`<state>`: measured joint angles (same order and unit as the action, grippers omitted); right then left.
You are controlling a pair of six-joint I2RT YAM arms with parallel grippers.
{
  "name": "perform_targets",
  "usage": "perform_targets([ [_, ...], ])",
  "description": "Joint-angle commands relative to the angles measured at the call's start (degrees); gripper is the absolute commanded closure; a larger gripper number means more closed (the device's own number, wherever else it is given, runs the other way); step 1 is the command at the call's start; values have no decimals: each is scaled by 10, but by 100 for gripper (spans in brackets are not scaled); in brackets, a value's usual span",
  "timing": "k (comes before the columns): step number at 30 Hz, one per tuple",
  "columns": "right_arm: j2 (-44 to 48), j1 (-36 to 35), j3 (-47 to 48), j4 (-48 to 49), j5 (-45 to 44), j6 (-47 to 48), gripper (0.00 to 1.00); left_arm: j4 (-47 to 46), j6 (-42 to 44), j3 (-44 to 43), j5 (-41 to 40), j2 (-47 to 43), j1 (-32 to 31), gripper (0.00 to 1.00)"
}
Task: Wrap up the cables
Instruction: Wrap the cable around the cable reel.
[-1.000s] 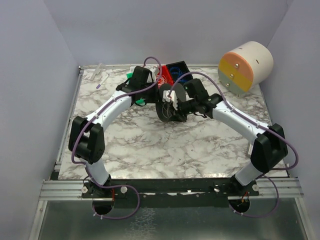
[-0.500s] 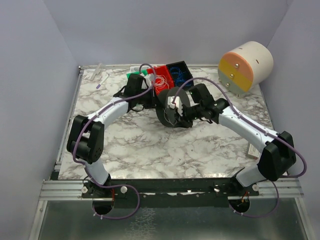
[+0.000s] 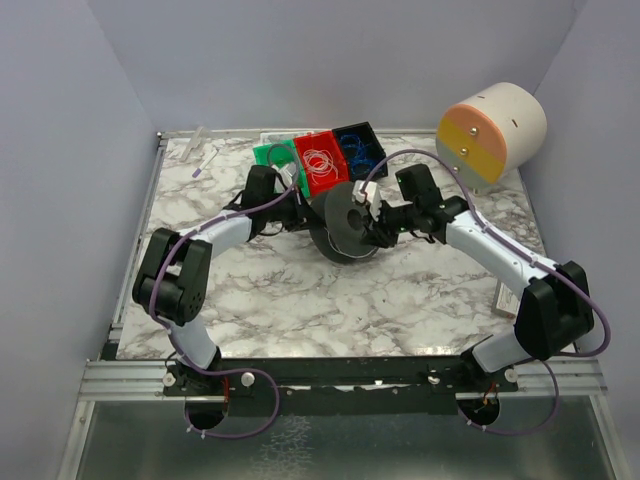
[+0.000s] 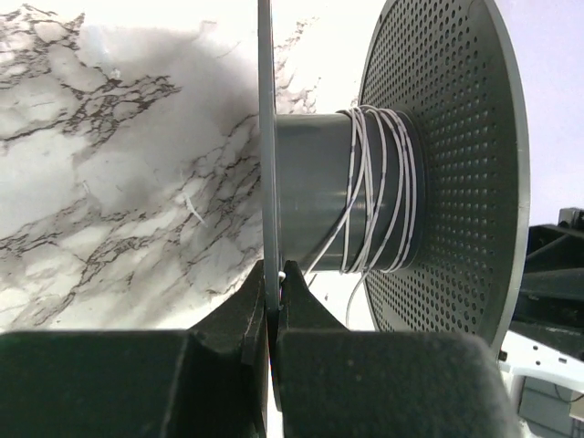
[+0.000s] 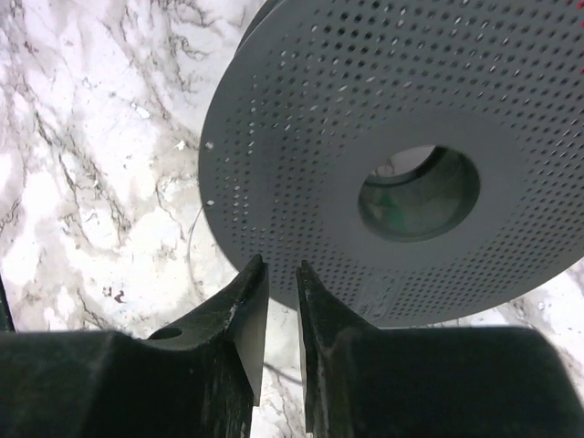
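A dark grey perforated spool (image 3: 343,228) stands on edge on the marble table (image 3: 300,290). My left gripper (image 4: 272,271) is shut on the rim of the spool's thin flange (image 4: 265,137). Whitish cable (image 4: 379,196) is wound several turns round the hub, with a loose end (image 4: 350,301) hanging below. My right gripper (image 5: 281,266) stands slightly open just in front of the other flange (image 5: 301,137), with nothing between its fingers. A thin cable strand (image 5: 193,233) lies on the table beside that flange. More cable coils lie in the red bin (image 3: 320,162) and the blue bin (image 3: 358,146).
A green bin (image 3: 270,157) stands left of the red one at the table's back. A large cream and orange cylinder (image 3: 492,132) sits at the back right corner. A small pale tool (image 3: 206,158) lies at the back left. Grey walls enclose the table.
My right gripper has opened from shut and drawn back to the right. The left arm has pulled lower and left with the spool, uncovering the bins.
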<state>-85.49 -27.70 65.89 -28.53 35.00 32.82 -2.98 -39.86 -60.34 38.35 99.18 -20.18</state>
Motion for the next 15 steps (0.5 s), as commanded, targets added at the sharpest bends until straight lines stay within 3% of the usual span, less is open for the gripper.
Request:
perform_targets([
  [1, 6, -3, -21, -21, 10, 38, 77, -81, -44, 17, 24, 10, 12, 100],
  [11, 14, -4, 39, -122, 49, 150, 50, -121, -72, 55, 8, 31, 15, 100],
  [15, 10, -4, 62, -163, 58, 195, 48, -124, -73, 58, 3, 33, 15, 100],
])
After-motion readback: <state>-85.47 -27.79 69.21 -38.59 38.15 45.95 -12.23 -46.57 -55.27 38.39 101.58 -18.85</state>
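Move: The loose end of the cable hangs about 5 cm below the right hand, roughly straight under it, a centimetre or two back. The reel's middle is about 6 cm to this hand's left, 4 cm ahead and 3 cm lower; the red bin stands some 19 cm ahead and 12 cm left, down on the table. From the left hand, already gripping the reel's lower flange, the cable end is about 13 cm right, 8 cm back and 5 cm lower. Back about 2 cm, dipping a centimetre or so and then rising again past its starting height, the right hand draws off the reel's upper flange while its fingers spread from a quarter to half open above the loose cable; the wrist turns some 10 degrees counter-clockwise. Meanwhile the left hand keeps its pinch on the flange edge and lowers the reel about 2 cm, tilting slightly. ##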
